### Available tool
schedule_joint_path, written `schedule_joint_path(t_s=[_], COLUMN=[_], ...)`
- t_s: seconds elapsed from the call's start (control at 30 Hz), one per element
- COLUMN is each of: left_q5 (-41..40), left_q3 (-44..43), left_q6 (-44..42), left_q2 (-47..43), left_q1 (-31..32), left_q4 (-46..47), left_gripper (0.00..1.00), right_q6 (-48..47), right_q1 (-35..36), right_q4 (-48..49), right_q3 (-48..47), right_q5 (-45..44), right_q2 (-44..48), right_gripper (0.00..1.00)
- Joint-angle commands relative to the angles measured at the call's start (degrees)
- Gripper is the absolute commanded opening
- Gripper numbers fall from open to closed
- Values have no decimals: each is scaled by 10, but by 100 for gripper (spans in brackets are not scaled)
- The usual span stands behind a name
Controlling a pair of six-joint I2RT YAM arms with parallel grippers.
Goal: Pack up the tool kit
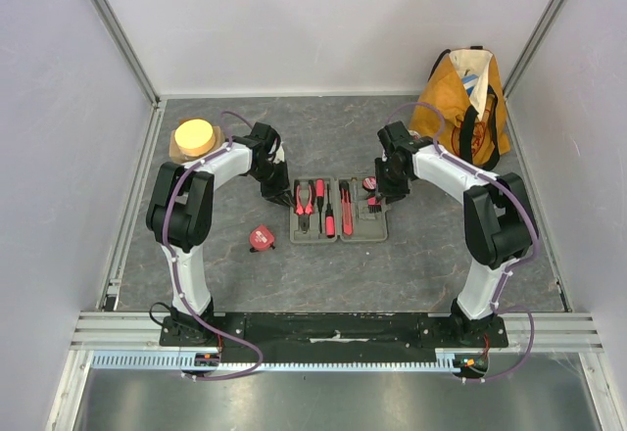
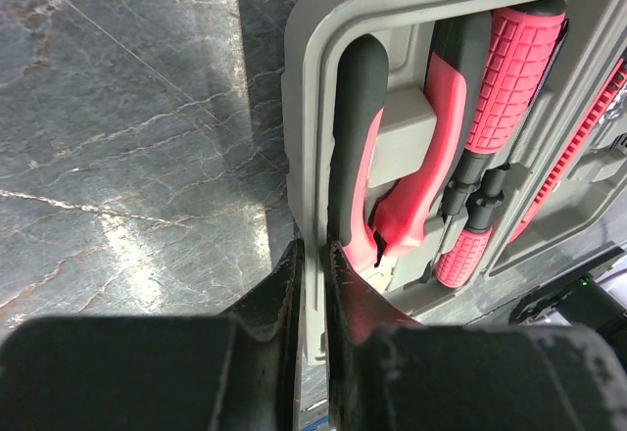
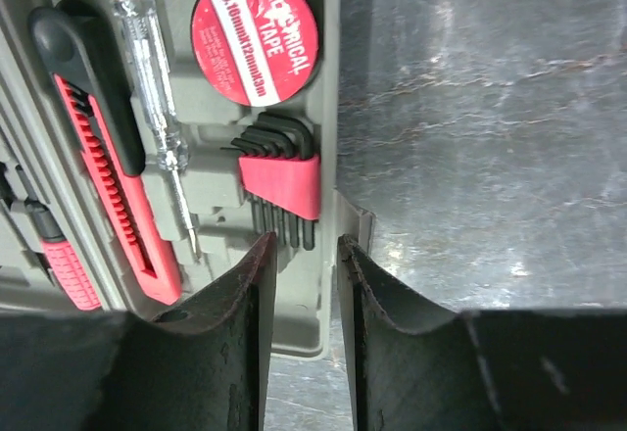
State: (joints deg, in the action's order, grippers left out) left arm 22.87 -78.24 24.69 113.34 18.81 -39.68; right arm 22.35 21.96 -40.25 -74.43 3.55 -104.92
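Note:
The grey tool kit case [image 1: 340, 239] lies open flat between my arms, with red-and-black pliers [image 1: 304, 198], screwdrivers and a cutter [image 3: 98, 167] in its slots. A red tape roll [image 3: 257, 34] and hex keys [image 3: 279, 181] fill its right end. My left gripper [image 2: 313, 245] is shut on the case's left rim [image 2: 313, 78], beside the pliers handle [image 2: 353, 127]. My right gripper [image 3: 304, 240] straddles the right rim [image 3: 329, 78], jaws apart, one finger inside and one outside. The round red tape measure [image 1: 261, 238] lies on the table left of the case.
An orange tote bag [image 1: 468, 98] stands at the back right behind the right arm. A round yellow object [image 1: 194, 137] sits at the back left. White walls close in the grey table on three sides.

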Motion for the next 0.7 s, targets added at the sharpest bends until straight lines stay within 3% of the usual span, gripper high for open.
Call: schedule_joint_path(t_s=[0.0,0.27,0.67], left_q5=[-3,0,10], left_q3=[-2,-2,-6], left_q6=[15,16,20], left_q2=[5,5,7], left_q1=[-11,-11,-11], left_q4=[13,14,14], left_gripper=[14,14,13], right_q6=[-13,-9,-3], right_q1=[-2,17,41], right_q4=[-6,34,54], right_q3=[-31,-37,-26], right_q5=[-62,-93,-96], right_q2=[28,21,-10], right_gripper=[33,15,12])
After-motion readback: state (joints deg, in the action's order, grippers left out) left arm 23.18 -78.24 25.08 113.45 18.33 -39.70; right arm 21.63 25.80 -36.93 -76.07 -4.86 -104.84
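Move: The hex key set lies about 2 cm ahead of the right hand, 1 cm to its left and 3 cm below. The electrical tape sits some 5 cm beyond that set; the utility knife lies about 6 cm to the set's left, with the clear tester between them and a little farther out. From the left hand, at the case's left rim, the hex key set is roughly 21 cm to the right, about level ahead. Right hand rises from the right rim, about 2 cm forward, then left over the hex keys, fingers closing. ##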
